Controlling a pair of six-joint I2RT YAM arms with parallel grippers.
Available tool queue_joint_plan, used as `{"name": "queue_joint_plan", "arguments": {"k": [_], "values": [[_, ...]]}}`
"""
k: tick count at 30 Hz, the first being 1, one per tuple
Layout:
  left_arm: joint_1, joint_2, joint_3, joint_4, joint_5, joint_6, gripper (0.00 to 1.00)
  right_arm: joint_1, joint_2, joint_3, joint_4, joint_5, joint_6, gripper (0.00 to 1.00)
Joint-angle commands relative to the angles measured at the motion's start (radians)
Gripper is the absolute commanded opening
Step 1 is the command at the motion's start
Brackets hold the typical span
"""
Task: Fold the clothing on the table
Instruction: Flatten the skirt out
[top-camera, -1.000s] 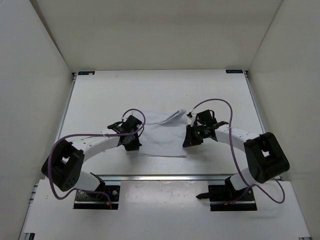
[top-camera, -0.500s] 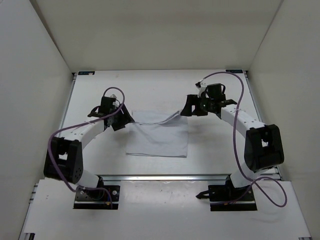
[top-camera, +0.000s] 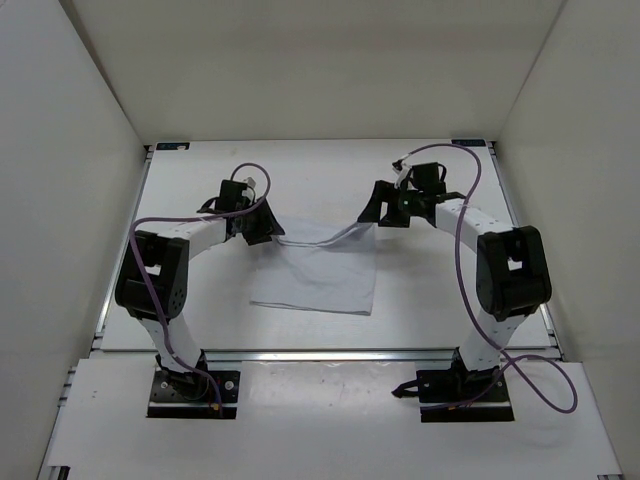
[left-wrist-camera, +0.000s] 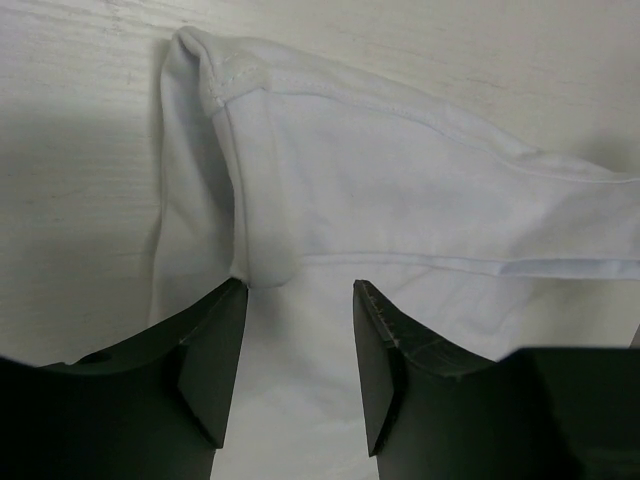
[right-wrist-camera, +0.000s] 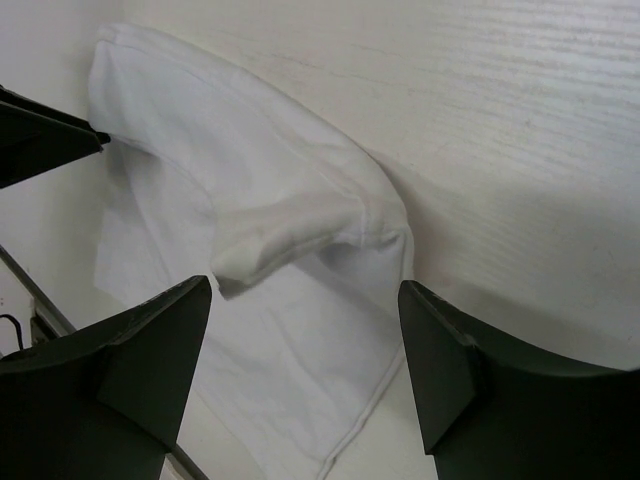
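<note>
The clothing (top-camera: 318, 272) is a white, wrinkled rectangle lying flat in the middle of the table (top-camera: 200, 300). Its far edge is bunched into a ridge between the two arms. My left gripper (top-camera: 264, 226) hangs over the far left corner, open, with fabric (left-wrist-camera: 400, 190) below and nothing between its fingers (left-wrist-camera: 215, 340). My right gripper (top-camera: 379, 211) is over the far right corner, open wide. In the right wrist view a rumpled fold of the clothing (right-wrist-camera: 260, 190) lies under my right gripper (right-wrist-camera: 305, 290), untouched.
A silver rail (top-camera: 330, 353) runs along the near edge of the table. Black marks sit at the far corners (top-camera: 170, 146) (top-camera: 468, 143). White walls close in on the left, right and back. Purple cables loop over both arms.
A second ago both grippers were shut at the clothing's sides. They have moved away to its far corners and opened. The left one has since shifted slightly right.
</note>
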Motion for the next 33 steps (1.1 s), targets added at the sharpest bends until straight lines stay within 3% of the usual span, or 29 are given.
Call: {"name": "queue_joint_plan", "arguments": {"k": [1, 9, 14, 25, 28, 32, 33], "values": [[0.018, -0.008, 0.03, 0.038, 0.016, 0.017, 0.57, -0.004, 0.029, 0.07, 0.071, -0.033, 0.028, 0.73], [0.048, -0.017, -0.005, 0.125, 0.054, -0.009, 0.55, 0.013, 0.046, 0.085, 0.088, -0.061, 0.036, 0.71], [0.029, 0.013, 0.027, 0.093, 0.059, 0.0, 0.58, 0.031, 0.051, 0.089, 0.065, -0.041, 0.028, 0.72], [0.038, 0.046, 0.038, 0.092, 0.057, 0.007, 0.53, 0.054, 0.051, 0.05, 0.052, -0.022, 0.066, 0.67], [0.041, 0.064, 0.061, 0.079, 0.057, 0.012, 0.47, 0.054, 0.073, 0.053, 0.06, -0.039, 0.077, 0.57], [0.031, 0.081, 0.087, 0.067, 0.056, 0.024, 0.29, 0.062, 0.097, 0.082, 0.063, -0.033, 0.079, 0.36], [0.037, 0.081, 0.09, 0.056, 0.053, 0.024, 0.24, 0.063, 0.106, 0.088, 0.06, -0.038, 0.076, 0.27]]}}
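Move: The left hand, hovering low over the skirt, has the flap's left corner some 2 cm ahead, level sideways, and 1 cm lower. The skirt's near hem lies about 18 cm back and 8 cm right, 3 cm below; its far-left corner is roughly 8 cm ahead, level sideways, 2 cm below. From the right hand, the flap's raised right corner is about 3 cm left, level fore and aft, and 1 cm lower; the hem's right end lies some 20 cm back and 1 cm left, 7 cm below. Forward by about 2 cm with a small rise, then down some 1.5 cm, the left hand brings its half-open fingers around the flap's left corner and closes them on the cloth. The right hand edges forward and up, then goes left about 3 cm while easing back and sinking, its fingers starting to close around the flap's raised right corner. ##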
